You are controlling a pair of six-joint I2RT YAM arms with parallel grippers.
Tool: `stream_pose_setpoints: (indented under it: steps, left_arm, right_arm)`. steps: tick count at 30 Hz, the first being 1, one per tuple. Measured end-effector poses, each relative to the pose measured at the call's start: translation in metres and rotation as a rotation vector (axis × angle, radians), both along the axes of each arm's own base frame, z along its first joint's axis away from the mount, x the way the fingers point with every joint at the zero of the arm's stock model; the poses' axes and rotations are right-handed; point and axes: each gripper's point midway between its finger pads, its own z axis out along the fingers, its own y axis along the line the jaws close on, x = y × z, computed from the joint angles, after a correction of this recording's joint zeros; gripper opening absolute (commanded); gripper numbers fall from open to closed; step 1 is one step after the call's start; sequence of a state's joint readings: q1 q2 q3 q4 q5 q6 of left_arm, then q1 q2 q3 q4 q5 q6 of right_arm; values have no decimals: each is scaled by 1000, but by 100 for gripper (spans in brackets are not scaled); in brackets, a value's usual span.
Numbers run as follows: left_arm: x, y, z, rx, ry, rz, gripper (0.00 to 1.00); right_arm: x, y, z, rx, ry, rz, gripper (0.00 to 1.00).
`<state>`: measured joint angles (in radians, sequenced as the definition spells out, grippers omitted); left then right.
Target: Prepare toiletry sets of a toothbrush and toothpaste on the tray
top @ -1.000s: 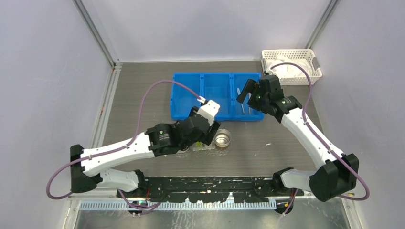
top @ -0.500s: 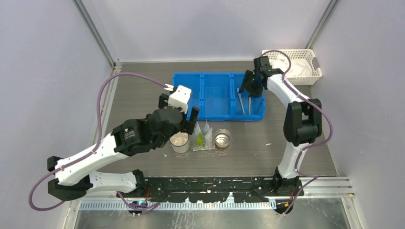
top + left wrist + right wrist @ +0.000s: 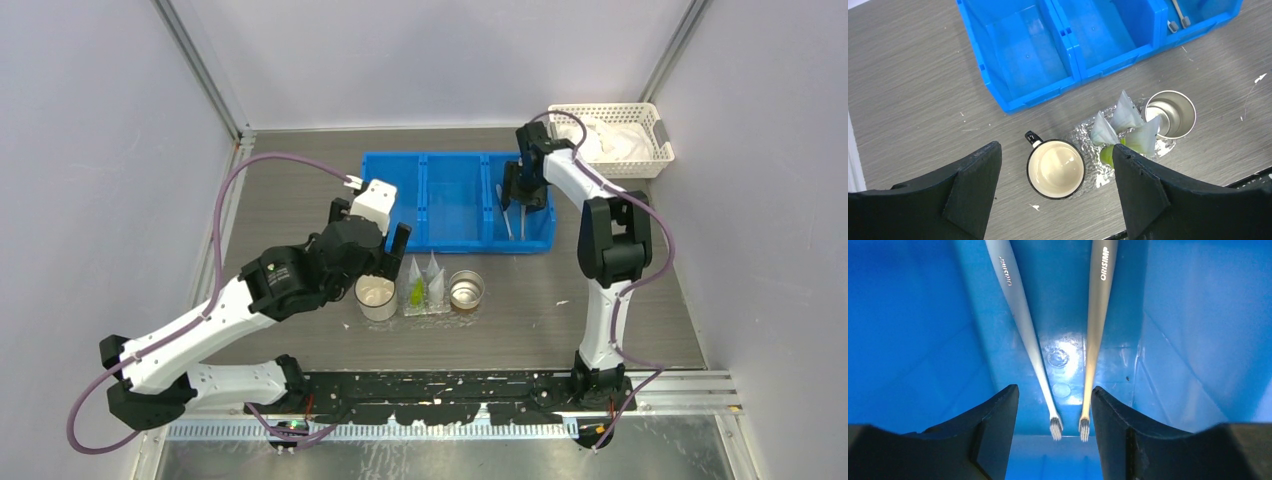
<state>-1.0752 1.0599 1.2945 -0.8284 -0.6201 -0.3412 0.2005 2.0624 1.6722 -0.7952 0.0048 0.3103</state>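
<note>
Three clear pointed packets, the toothpastes, stand on the small clear tray [image 3: 1081, 138]; one has green contents [image 3: 416, 291]. My left gripper [image 3: 1055, 160] hangs open above a cream mug [image 3: 1055, 170] beside the tray [image 3: 430, 306], holding nothing. Two grey toothbrushes [image 3: 1023, 315] lie in the right compartment of the blue bin [image 3: 455, 200]. My right gripper [image 3: 1054, 397] is down in that compartment [image 3: 520, 195], open, with both brush heads [image 3: 1084, 427] between its fingers and neither one clamped.
A steel cup [image 3: 466, 290] stands right of the tray, touching its edge [image 3: 1170, 114]. The bin's left and middle compartments [image 3: 1023, 50] hold nothing. A white lattice basket [image 3: 610, 140] with white contents sits at the back right corner.
My left gripper has risen back-left off the tray and opened wider, uncovering mug and packets. My right gripper has gone down into the bin's right compartment and narrowed around the toothbrush heads.
</note>
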Motion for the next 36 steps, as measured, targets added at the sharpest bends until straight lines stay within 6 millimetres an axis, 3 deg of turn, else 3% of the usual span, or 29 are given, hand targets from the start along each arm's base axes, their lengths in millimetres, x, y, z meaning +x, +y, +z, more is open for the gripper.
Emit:
stream_pose_setpoints:
  steps: [5,9,14,25,32,36]
  left_arm:
    - [-1,-2,-5,4,16,-13,81]
    - [-2,-3,-7,2,21,-19,81]
    - [-3,-1,-12,8,31,-18,81]
    - [-5,-3,-14,-13,42,-21,79]
    - [-6,-3,-13,-21,44,-22,77]
    - [-7,-2,-11,-37,43,-23,76]
  right_arm:
    - [-6,9,-21,-61,40,51,59]
    - [-12,18,-38,-96,76,93,46]
    - [-8,23,-39,-109,56,104,41]
    - [17,21,-38,-130,-53,53,13]
    - [15,19,-36,-129,-65,34,12]
    - [0,7,-25,-161,-42,21,12]
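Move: The white toothbrush lies on the blue bin's floor. Its middle is about 7 cm ahead, 2 cm left and 4 cm below my right hand, with its head end almost underneath me. At the same depth, the tan toothbrush is some 6 cm ahead and 2 cm right, and the bin's near wall runs about 3 cm behind me. From my left hand the white toothbrush is roughly 28 cm forward, 27 cm right and 28 cm down. I lower my right hand about 4 cm, easing 2 cm left over the head end of the white toothbrush. Staying at that depth, I slide some 3 cm forward along its neck while my half-open fingers close and pinch it just above the head. Then I start up, about 1.5 cm, drawing back towards the near wall and a little right. ##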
